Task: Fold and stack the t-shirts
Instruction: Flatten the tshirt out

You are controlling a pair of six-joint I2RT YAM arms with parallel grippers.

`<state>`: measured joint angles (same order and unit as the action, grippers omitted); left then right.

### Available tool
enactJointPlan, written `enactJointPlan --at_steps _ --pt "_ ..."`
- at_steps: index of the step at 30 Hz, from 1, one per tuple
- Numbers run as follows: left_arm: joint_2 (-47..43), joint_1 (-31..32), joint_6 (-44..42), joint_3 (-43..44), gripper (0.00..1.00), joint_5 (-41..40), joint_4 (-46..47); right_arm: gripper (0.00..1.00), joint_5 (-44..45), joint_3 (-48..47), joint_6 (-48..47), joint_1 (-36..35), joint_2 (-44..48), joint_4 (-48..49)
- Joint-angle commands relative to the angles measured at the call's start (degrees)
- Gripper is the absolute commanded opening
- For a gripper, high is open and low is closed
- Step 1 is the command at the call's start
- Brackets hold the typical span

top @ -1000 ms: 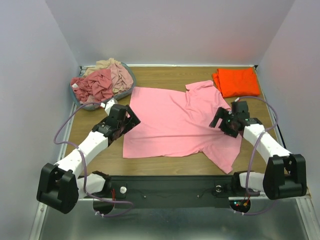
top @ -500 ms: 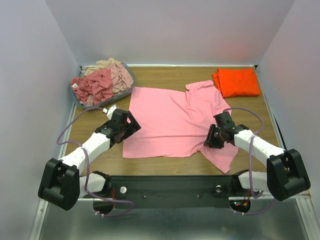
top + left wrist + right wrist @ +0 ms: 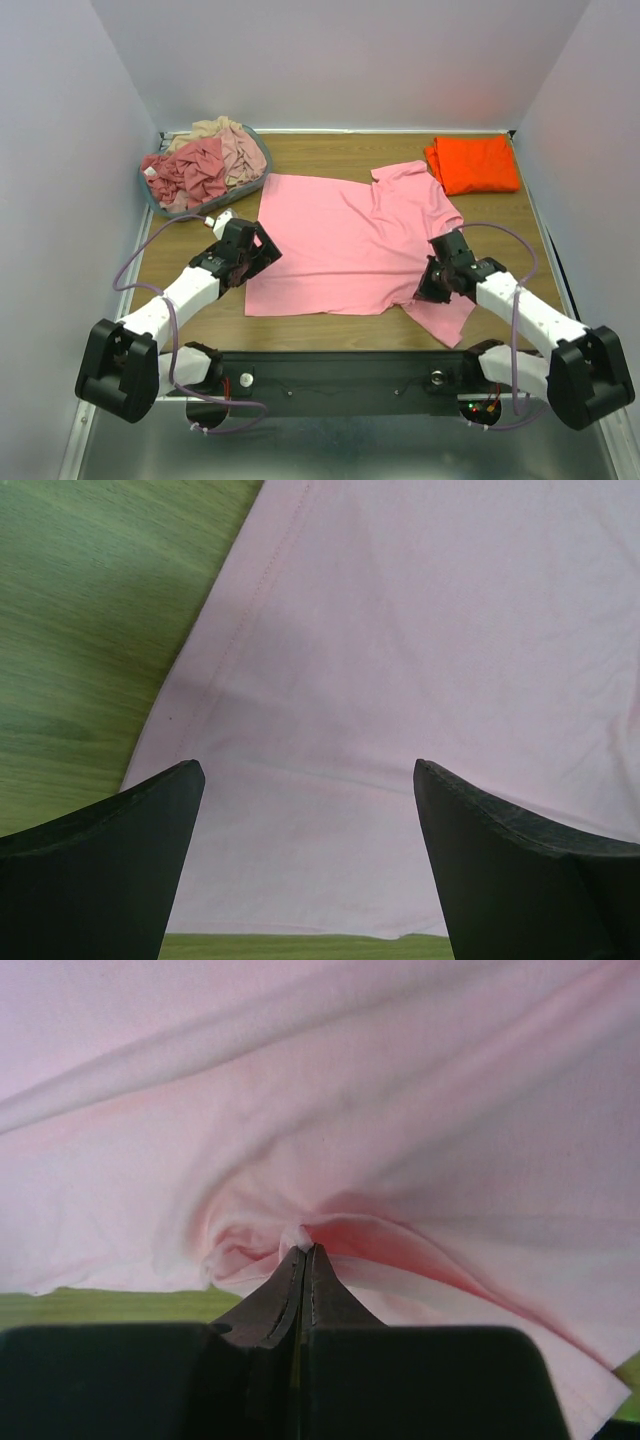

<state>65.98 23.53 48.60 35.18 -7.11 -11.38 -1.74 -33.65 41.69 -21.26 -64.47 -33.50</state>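
Observation:
A light pink t-shirt (image 3: 345, 240) lies spread flat mid-table, its near right sleeve rumpled. My left gripper (image 3: 260, 252) is open and hovers low over the shirt's near left hem; in the left wrist view the gripper (image 3: 310, 780) has both fingers (image 3: 110, 865) apart above the pink cloth (image 3: 420, 630). My right gripper (image 3: 426, 285) is shut on a bunched pinch of the pink shirt (image 3: 380, 1140) near its right sleeve; the right wrist view shows the gripper (image 3: 303, 1252) closed with cloth puckered at its tips. A folded bright orange t-shirt (image 3: 472, 163) lies at the back right.
A grey-blue oval basket (image 3: 153, 198) at the back left holds crumpled dusty rose (image 3: 190, 170) and beige (image 3: 215, 128) shirts. The wooden table (image 3: 340, 150) is walled in on three sides. A black rail runs along the near edge.
My right gripper moved nearer and left from beside the sleeve onto the shirt and closed on its cloth. My left gripper shifted slightly nearer and stayed open.

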Motion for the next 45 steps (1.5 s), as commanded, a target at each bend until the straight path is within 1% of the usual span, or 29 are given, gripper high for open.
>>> enactJointPlan --at_steps 1,4,5,9,14,17,18,20,21,23,24,26,27,28,29,30,31,32,33,34,35,37,38,40,41,42,43,44,45 --pt "-1.8 0.1 0.1 -1.1 0.98 -0.6 1.3 0.00 0.4 1.8 5.5 -1.9 5.7 -4.6" --pt "-2.1 0.1 -0.1 -0.9 0.98 -0.9 1.2 0.00 -4.3 6.2 11.6 -3.8 10.6 -4.8" --pt "-2.3 0.1 -0.1 -0.9 0.98 -1.1 1.2 0.00 -5.1 8.8 15.1 -4.4 11.6 -4.8" --pt "-2.1 0.1 -0.2 -0.9 0.98 -1.4 1.1 0.00 -7.8 13.1 22.4 -8.7 17.6 -3.9" --pt "-1.6 0.1 -0.2 -0.5 0.98 -1.9 0.7 0.00 -15.1 15.3 25.5 -12.7 18.9 -2.5" --pt "-1.5 0.1 -0.3 -0.1 0.98 -2.1 0.5 0.09 -17.9 14.1 24.6 -14.2 17.5 -0.4" --pt "-1.6 0.1 -0.3 0.0 0.98 -2.3 0.3 0.19 -18.1 13.2 24.0 -14.5 17.3 -0.6" --pt "-1.8 0.1 -0.3 0.2 0.98 -2.6 -0.1 0.23 -20.2 10.7 23.4 -15.0 17.2 -0.5" --pt "-1.8 0.1 -0.3 0.4 0.98 -2.9 -0.5 0.32 -21.4 10.2 22.6 -15.5 17.1 -0.6" --pt "-1.8 0.1 -0.3 0.6 0.98 -3.4 -0.6 0.42 -24.0 8.9 21.3 -15.7 16.9 -1.6" --pt "-1.7 0.1 -0.3 0.8 0.99 -3.4 -0.6 0.50 -25.1 8.7 20.4 -15.7 17.0 -1.8" --pt "-1.4 0.1 -0.6 1.3 0.98 -3.5 -0.8 0.57 -28.6 8.7 18.4 -15.7 17.6 -2.5" --pt "-0.9 0.1 -0.9 1.6 0.98 -3.5 -0.8 0.65 -29.1 7.6 17.2 -15.7 18.0 -2.7" --pt "-0.8 0.1 -1.0 1.8 0.99 -3.6 -1.0 0.71 -27.8 6.7 15.5 -15.8 18.4 -4.5" --pt "-0.4 0.1 -1.1 2.0 0.98 -3.5 -1.0 0.91 -26.2 3.5 14.4 -15.7 18.5 -5.5" --pt "-0.2 0.1 -1.3 2.1 0.98 -3.5 -0.9 1.00 -23.9 1.9 12.6 -15.7 18.4 -7.8" --pt "-0.2 0.1 -1.4 2.3 0.98 -3.4 -0.5 1.00 -21.5 0.1 11.8 -15.7 17.3 -8.9" --pt "0.4 0.2 -1.6 2.9 0.98 -3.2 -0.4 1.00 -16.3 -1.4 11.0 -15.7 16.3 -10.0" --pt "0.6 0.1 -2.4 3.4 0.99 -2.8 0.1 1.00 -13.4 -4.5 9.8 -15.7 15.0 -11.8" --pt "1.1 0.1 -2.6 4.1 0.98 -2.5 0.2 1.00 -10.6 -6.1 9.1 -15.7 12.9 -12.3" --pt "2.3 0.1 -3.1 6.1 0.98 -1.8 0.2 1.00 -5.3 -7.9 8.2 -15.7 8.8 -12.7" --pt "3.8 0.1 -5.0 10.1 0.98 -1.0 0.3 1.00 1.4 -14.8 6.0 -15.5 3.8 -13.4" --pt "5.3 0.1 -5.7 11.6 0.98 -1.1 0.3 1.00 8.8 -17.4 4.8 -14.5 -0.9 -13.4" --pt "7.4 0.1 -7.2 14.5 0.98 -1.8 0.8 1.00 16.8 -22.1 4.2 -12.2 -5.6 -13.3" --pt "8.6 0.1 -8.6 17.9 0.98 -2.9 0.7 1.00 22.7 -27.0 3.1 -10.7 -8.5 -13.1" --pt "11.3 0.1 -9.6 19.6 0.98 -3.0 0.7 1.00 24.1 -29.3 0.1 -6.1 -14.1 -11.8" --pt "12.9 0.1 -10.6 21.3 0.99 -2.9 1.0 1.00 24.9 -32.1 -0.6 -3.4 -17.8 -11.4" --pt "16.3 0.1 -11.9 24.6 0.98 -2.7 1.1 1.00 22.3 -36.8 -1.9 -0.7 -20.9 -10.8" --pt "18.0 0.1 -12.9 26.3 0.98 -2.7 0.9 1.00 20.7 -39.4 -4.7 3.5 -27.0 -8.3"
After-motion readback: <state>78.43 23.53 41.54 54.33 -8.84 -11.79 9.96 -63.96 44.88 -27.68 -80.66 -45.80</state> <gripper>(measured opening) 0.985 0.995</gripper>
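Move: Some 11 cm straight back from the right hand, which already pinches a fold of the pink t-shirt's near hem, runs the near table edge, about 3 cm lower. The loose near flap lies roughly 5 cm back and 5 cm right; the flat near hem is 4 cm back, 14 cm left. From the empty left hand, the t-shirt's far left corner is about 14 cm ahead, level sideways and 7 cm below; the basket stands 15 cm ahead, 15 cm left. Dragging the pinched hem back about 12 cm and some 8 cm left to the near table edge, the right hand rolls its left side up by about 25 degrees, opens wide and lets go, then lifts and swings about 20 cm forward over the t-shirt. Late on, the open left hand rises and heads forward about 8 cm towards the far left corner. ##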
